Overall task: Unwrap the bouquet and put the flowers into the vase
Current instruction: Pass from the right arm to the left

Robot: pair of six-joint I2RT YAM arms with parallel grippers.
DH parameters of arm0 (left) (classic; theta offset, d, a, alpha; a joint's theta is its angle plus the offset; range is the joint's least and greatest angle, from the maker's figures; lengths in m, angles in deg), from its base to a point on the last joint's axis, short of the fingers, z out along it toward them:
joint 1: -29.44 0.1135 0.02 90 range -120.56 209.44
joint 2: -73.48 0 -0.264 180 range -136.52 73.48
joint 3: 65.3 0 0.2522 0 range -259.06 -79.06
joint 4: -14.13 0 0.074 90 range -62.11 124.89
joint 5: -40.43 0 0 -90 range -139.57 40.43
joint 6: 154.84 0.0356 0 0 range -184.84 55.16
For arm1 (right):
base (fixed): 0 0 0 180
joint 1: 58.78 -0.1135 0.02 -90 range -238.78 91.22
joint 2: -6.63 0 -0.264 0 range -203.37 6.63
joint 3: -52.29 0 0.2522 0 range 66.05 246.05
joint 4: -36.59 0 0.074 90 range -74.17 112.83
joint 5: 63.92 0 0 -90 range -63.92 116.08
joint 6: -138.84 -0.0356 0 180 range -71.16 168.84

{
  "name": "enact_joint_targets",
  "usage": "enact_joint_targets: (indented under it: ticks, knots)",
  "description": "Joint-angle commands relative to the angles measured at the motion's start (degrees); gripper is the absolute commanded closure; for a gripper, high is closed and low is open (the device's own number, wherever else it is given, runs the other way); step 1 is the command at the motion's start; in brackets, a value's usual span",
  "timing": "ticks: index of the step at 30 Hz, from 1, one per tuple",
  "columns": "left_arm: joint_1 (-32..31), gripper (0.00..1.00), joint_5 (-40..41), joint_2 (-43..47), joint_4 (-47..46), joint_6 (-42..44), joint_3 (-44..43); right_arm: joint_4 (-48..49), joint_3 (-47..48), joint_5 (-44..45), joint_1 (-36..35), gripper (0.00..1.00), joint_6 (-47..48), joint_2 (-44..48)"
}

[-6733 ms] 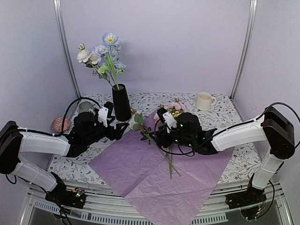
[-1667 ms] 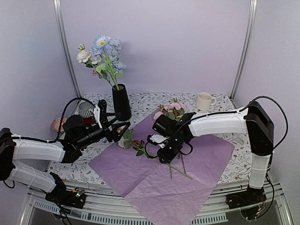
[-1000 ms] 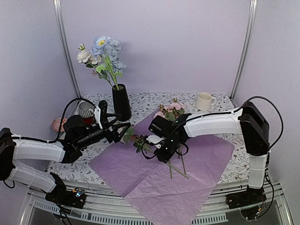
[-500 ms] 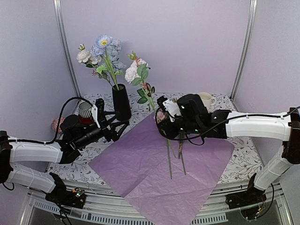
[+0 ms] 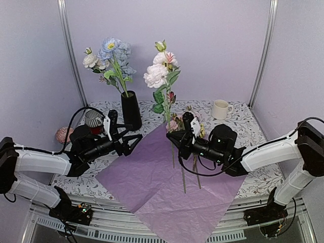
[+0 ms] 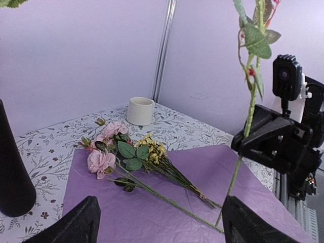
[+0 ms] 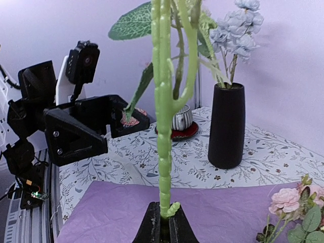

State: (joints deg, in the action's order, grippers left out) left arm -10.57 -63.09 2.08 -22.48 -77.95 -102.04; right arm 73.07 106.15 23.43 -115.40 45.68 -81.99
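The black vase (image 5: 131, 110) stands at the back left and holds pale blue and white flowers (image 5: 112, 55). My right gripper (image 5: 174, 137) is shut on the green stem (image 7: 163, 126) of a white and pink flower (image 5: 159, 71), held upright above the paper; its jaws pinch the stem's lower part (image 7: 165, 223). The bouquet is unwrapped: its lilac paper (image 5: 152, 187) lies flat with pink roses (image 6: 104, 152) and a yellow cluster (image 6: 152, 149) on it. My left gripper (image 5: 132, 142) hovers open near the vase (image 6: 12, 177), nothing between its fingers (image 6: 76, 225).
A cream mug (image 5: 220, 109) sits at the back right. A striped cup (image 5: 92, 119) on a red saucer and a pink ball (image 5: 64, 134) stand at the left, behind my left arm. Loose stems (image 5: 190, 174) lie on the paper under the right arm.
The right gripper has raised the white and pink flower from lying low over the paper to upright, and the right arm has swung round. The left gripper has stayed open, and has risen a little.
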Motion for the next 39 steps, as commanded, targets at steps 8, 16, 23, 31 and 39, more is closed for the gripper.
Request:
enact_joint_targets:
  ticks: [8,16,23,31,39]
  knots:
    - [-1.0,0.14,-6.0,-4.7,-3.5,-2.0,-1.7,8.5,3.2,-12.2,-0.1,0.97,-4.3,-9.9]
    - [-1.0,0.16,-13.6,-7.6,-6.7,-6.0,-3.0,8.8,5.6,-21.4,0.0,0.97,-10.3,-15.0]
    - [-1.0,0.23,-19.8,-6.8,-11.8,-8.1,-2.0,8.6,6.5,-23.3,-0.2,0.97,-11.3,-16.5]
    - [-1.6,0.29,-24.7,-9.2,-12.8,-9.4,-3.6,8.0,7.2,-23.9,-0.8,0.97,-10.9,-17.3]
    - [-3.3,0.43,-25.1,-10.8,-10.1,-7.7,-5.8,7.1,7.8,-24.2,-1.6,0.97,-10.0,-17.8]
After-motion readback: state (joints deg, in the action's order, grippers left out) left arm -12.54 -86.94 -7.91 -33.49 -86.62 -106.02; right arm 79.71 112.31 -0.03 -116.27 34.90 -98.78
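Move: My right hand already holds the white-flower stem upright in shut fingers; that grip on the stem lies about 14 cm to the right of my open left hand, roughly level with it and 1 cm higher. The black vase stands some 26 cm ahead of my left hand, 3 cm left, its middle 8 cm lower. From my right hand, my left gripper is about 14 cm to the left, nearly level, and the pink blooms lie roughly 24 cm ahead, 3 cm right, 18 cm below. I bring both hands together. My right keeps its pinch and carries the stem about 6 cm left, as far down and some 5 cm back, turning roughly 25 degrees counter-clockwise. My open left hand goes right, dipping briefly, then swings back and up again, turning clockwise, to take the stem between its fingers above my right grip; they start to close. ##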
